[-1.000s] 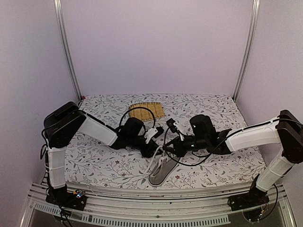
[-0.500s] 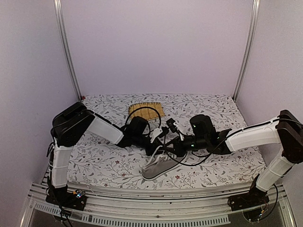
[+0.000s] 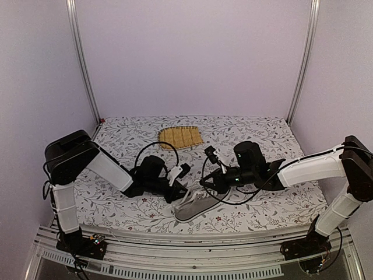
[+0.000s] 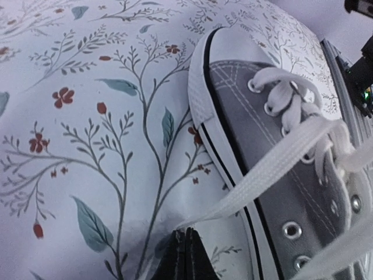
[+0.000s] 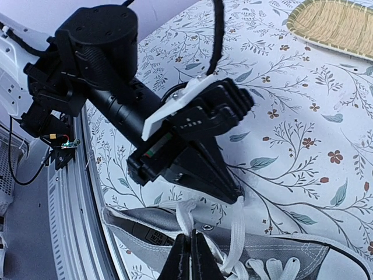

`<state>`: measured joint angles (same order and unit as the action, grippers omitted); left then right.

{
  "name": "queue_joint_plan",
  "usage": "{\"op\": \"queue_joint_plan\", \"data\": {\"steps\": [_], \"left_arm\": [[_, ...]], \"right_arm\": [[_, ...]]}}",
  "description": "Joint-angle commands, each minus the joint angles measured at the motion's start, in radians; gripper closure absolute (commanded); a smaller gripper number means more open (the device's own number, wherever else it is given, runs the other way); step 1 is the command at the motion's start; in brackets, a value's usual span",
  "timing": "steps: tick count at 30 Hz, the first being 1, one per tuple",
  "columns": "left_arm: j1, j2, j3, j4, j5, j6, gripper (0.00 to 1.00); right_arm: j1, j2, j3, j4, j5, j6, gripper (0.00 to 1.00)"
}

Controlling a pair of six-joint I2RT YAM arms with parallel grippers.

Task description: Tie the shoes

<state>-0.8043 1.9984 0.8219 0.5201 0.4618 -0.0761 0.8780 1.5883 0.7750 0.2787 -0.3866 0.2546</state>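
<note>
The grey shoe [image 3: 197, 207] with white sole stands upright on its sole near the table's front edge, between both arms. My left gripper [image 3: 182, 193] is low beside it on the left, shut on one end of a white lace [image 4: 274, 166] that runs taut across the shoe [image 4: 274, 116] down to my fingertips [image 4: 186, 233]. My right gripper [image 3: 204, 182] hovers just behind the shoe, its tips [image 5: 189, 238] shut on another strand of lace [image 5: 185, 217] above the shoe's opening [image 5: 151, 230]. The left gripper [image 5: 232, 192] shows in the right wrist view with lace hanging from its tip.
A yellow woven mat [image 3: 180, 136] lies at the back of the floral cloth [image 3: 268, 137]. Black cables loop over both wrists. The metal rail [image 3: 175, 256] runs along the table's front edge right below the shoe.
My left gripper closed on the lace and drew back to the left and toward the front edge. The shoe swung round a little. The right gripper stayed shut in place.
</note>
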Motion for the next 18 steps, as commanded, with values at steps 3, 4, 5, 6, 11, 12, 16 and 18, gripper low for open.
{"op": "queue_joint_plan", "data": {"steps": [3, 4, 5, 6, 11, 12, 16, 18], "left_arm": [[-0.106, -0.104, -0.191, 0.146, -0.089, -0.252, 1.00], [-0.123, -0.128, -0.213, 0.166, -0.118, -0.288, 1.00], [-0.137, -0.154, -0.233, 0.184, -0.148, -0.321, 1.00], [-0.147, -0.182, -0.252, 0.198, -0.175, -0.348, 1.00], [-0.156, -0.348, -0.304, 0.160, -0.359, -0.414, 1.00], [-0.155, -0.374, -0.305, 0.143, -0.378, -0.408, 1.00], [-0.139, -0.426, -0.285, 0.072, -0.393, -0.387, 1.00], [-0.139, -0.440, -0.280, 0.055, -0.377, -0.372, 1.00]], "right_arm": [[0.007, -0.013, 0.023, 0.016, -0.039, 0.009, 0.98], [0.007, -0.013, 0.023, 0.015, -0.041, 0.009, 0.98], [0.007, -0.013, 0.021, 0.014, -0.043, 0.008, 0.98], [0.008, -0.014, 0.019, 0.014, -0.045, 0.008, 0.98], [0.009, -0.017, 0.014, 0.014, -0.052, 0.013, 0.98], [0.009, -0.019, 0.014, 0.014, -0.052, 0.013, 0.98], [0.011, -0.019, 0.015, 0.016, -0.047, 0.017, 0.98], [0.011, -0.018, 0.015, 0.018, -0.044, 0.020, 0.98]]}}
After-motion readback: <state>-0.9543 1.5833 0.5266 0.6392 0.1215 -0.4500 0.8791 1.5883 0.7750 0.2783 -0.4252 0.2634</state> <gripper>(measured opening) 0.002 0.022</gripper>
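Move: The left hand pinches a lace close to the table, just beyond the shoe's left side. The shoe's middle lies about 7 cm back and 5 cm right of this hand, some 3 cm higher. The lace in the right fingers is roughly 5 cm back, 5 cm right and 11 cm up. From the right hand, the shoe's middle is about 2 cm back, level sideways and 8 cm below. Back first, low over the table, the left hand sweeps some 6 cm with its fingers shut and drifts left. It then climbs about 8 cm while coming partly forward again, turning counter-clockwise nearly 20 degrees as its fingertips tip up; the lace it pinched comes free of it. The right hand keeps its pinch on the other lace, almost in place. ##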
